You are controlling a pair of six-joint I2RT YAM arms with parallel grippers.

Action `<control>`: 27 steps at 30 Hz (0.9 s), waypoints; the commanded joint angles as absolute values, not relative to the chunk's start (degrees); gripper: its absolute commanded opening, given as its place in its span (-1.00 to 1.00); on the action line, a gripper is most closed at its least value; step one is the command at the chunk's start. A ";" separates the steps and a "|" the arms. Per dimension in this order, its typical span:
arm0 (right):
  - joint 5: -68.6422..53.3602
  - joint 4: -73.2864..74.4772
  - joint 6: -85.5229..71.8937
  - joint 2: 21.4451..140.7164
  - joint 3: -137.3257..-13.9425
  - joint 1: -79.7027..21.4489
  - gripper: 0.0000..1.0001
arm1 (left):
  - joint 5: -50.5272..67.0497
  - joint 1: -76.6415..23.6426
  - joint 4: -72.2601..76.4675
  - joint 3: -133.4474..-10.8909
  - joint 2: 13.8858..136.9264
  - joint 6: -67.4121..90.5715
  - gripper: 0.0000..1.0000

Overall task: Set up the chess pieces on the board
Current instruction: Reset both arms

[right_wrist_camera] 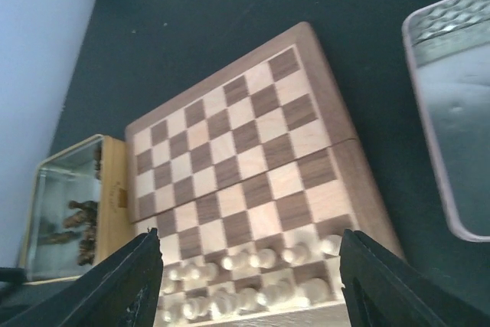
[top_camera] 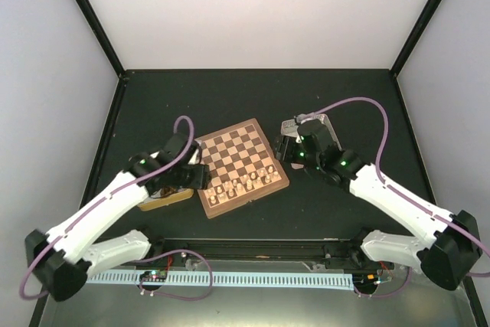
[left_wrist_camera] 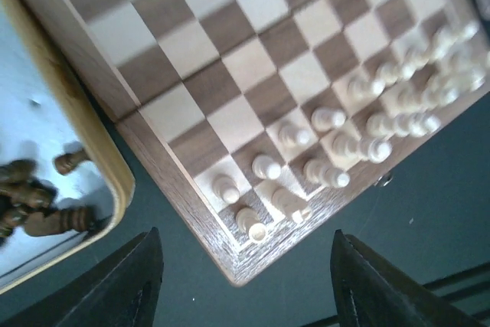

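Note:
The board (top_camera: 239,160) lies at the table's middle, and its far rows are bare. Pale chess pieces (top_camera: 243,183) stand in two rows along its near edge. My left gripper (top_camera: 204,177) hovers over the board's near-left corner. In the left wrist view its fingers (left_wrist_camera: 130,281) stand wide apart around that corner (left_wrist_camera: 239,262), with the corner pieces (left_wrist_camera: 256,223) just beyond them. It is open and holds nothing. My right gripper (top_camera: 282,148) hangs off the board's right side. It (right_wrist_camera: 249,296) is open and empty, above the pale rows (right_wrist_camera: 260,273).
A wood-rimmed tray (top_camera: 170,198) holding dark chess pieces (left_wrist_camera: 34,204) sits against the board's left side, under my left arm. A shallow metal tray (right_wrist_camera: 452,112) lies to the board's right, behind my right gripper. White walls enclose the table.

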State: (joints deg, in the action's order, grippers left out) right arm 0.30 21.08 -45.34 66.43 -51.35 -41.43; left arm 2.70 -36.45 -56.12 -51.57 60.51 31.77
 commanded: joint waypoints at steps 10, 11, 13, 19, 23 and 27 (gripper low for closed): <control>16.35 36.54 -28.69 41.30 -50.39 -41.46 0.68 | -16.79 -36.27 -45.27 -50.18 25.91 25.00 0.98; 17.50 37.57 -28.28 38.85 -50.20 -41.44 0.74 | -17.74 -36.25 -45.41 -50.44 24.17 24.28 0.98; 20.54 39.78 -27.97 34.29 -50.23 -41.46 0.88 | -18.92 -36.26 -46.20 -51.25 21.60 23.30 0.98; 27.23 46.17 -27.86 23.96 -53.37 -41.46 1.00 | -20.65 -36.28 -49.17 -54.29 16.53 21.44 0.98; 30.23 50.26 -27.62 21.05 -56.24 -41.46 1.00 | -21.10 -36.25 -50.62 -56.56 14.28 20.42 0.98; 31.47 52.62 -27.55 19.66 -58.27 -41.46 1.00 | -21.06 -36.29 -51.92 -58.48 12.71 19.46 0.98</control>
State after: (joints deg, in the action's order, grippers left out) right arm 27.22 48.18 -28.34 20.84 -55.92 -41.43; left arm -19.55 -36.45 -49.67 -55.48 14.20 21.74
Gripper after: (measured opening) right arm 0.999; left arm 0.989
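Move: The empty left hand stands above the board's near-left corner, with the corner piece about 2 cm back, 2 cm to the right and 9 below. From it the board's middle is some 9 cm ahead and 8 right, and the box of brown pieces roughly 6 ahead and 11 left. From the right hand, also empty, the board's middle lies about 10 cm left, 1 ahead and 17 below, and the empty tray some 10 ahead and 10 right. Up and outward, both arms draw clear of the board together. The left hand climbs about 21 cm while swinging left, easing back late, its fingers tipping up from near-vertical to point forward; the right heads right some 20 cm, soon rising too and drawing back, tilting up and turning slightly clockwise. Both grippers spread fully, touching nothing. ##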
